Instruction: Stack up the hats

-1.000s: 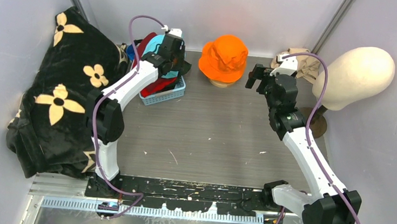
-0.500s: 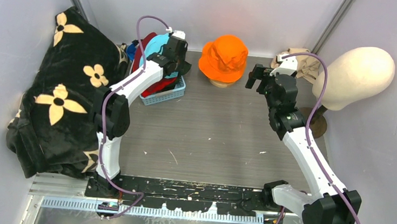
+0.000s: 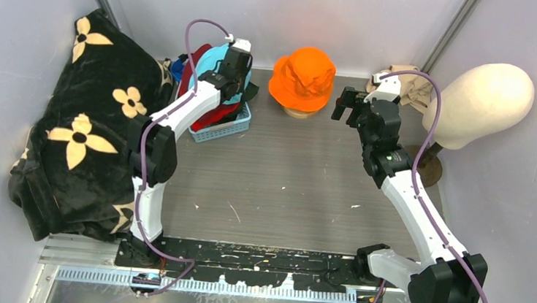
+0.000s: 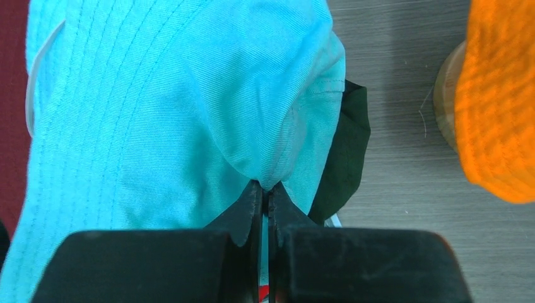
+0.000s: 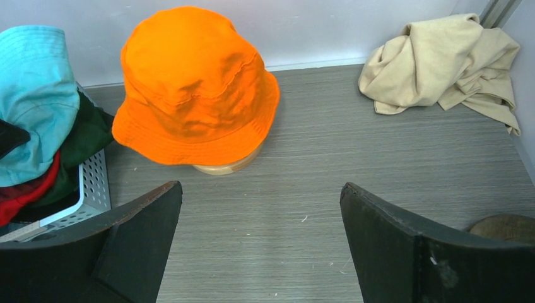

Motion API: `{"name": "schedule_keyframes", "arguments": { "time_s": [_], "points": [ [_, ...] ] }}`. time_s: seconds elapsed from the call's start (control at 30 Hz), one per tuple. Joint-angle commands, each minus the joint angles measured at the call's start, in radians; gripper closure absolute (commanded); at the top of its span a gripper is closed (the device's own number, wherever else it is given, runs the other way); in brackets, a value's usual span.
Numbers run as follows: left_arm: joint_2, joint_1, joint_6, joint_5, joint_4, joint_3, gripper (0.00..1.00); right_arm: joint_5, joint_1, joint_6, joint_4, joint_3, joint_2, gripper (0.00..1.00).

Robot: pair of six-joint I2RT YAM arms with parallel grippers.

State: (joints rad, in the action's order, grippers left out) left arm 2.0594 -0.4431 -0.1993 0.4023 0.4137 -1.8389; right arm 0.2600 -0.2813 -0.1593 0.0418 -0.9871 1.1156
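Observation:
A teal bucket hat (image 4: 164, 107) tops the pile of hats in a blue basket (image 3: 225, 129) at the back left. My left gripper (image 4: 267, 189) is shut on a pinched fold of its fabric. Under it lie a dark green cap (image 4: 348, 148) and a red hat (image 5: 25, 189). An orange bucket hat (image 5: 192, 82) sits on a low tan stand (image 5: 228, 166) at the back centre. My right gripper (image 5: 260, 196) hangs open just right of and in front of it, with nothing between its fingers.
A crumpled beige cloth (image 5: 448, 63) lies in the back right corner. A cream head form (image 3: 486, 101) on a stand rises at the right wall. A black flowered blanket (image 3: 84, 128) fills the left side. Walls close in on three sides.
My left gripper has closed, pinching the teal hat's fabric, after shifting slightly right over the basket. The right arm has stayed where it was, still open.

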Motion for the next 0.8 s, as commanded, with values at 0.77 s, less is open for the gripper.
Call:
{"name": "schedule_keyframes", "arguments": {
  "time_s": [0.77],
  "points": [
    [-0.320,-0.062,-0.277,-0.733,0.019,-0.398,1.00,-0.123,0.019,-0.023,-0.074,-0.048,0.010,0.00]
  ]
}}
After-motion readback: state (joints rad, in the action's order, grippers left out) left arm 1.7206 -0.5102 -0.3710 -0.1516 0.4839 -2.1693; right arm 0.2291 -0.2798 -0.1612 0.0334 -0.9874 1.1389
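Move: The cyan hat is already pinched by the left fingers, its bulk some 3 cm ahead, 4 cm left and a few centimetres below them. The orange hat on its stand is about 4 cm ahead and 22 cm right of the left hand, roughly level; the basket's middle is some 4 cm back, 5 cm left and 13 cm down. From the right hand, the orange hat is roughly 19 cm ahead, 12 cm left and 11 cm below. The cyan hat stays pinched in the shut left fingers as the left arm hoists it steeply out of the basket, about 30 cm up, fast at first and easing off near the top. The hand also draws back some 12 cm and drifts 9 cm right; the wrist turns about 30 degrees clockwise, dips its left side and tips the fingers up. ##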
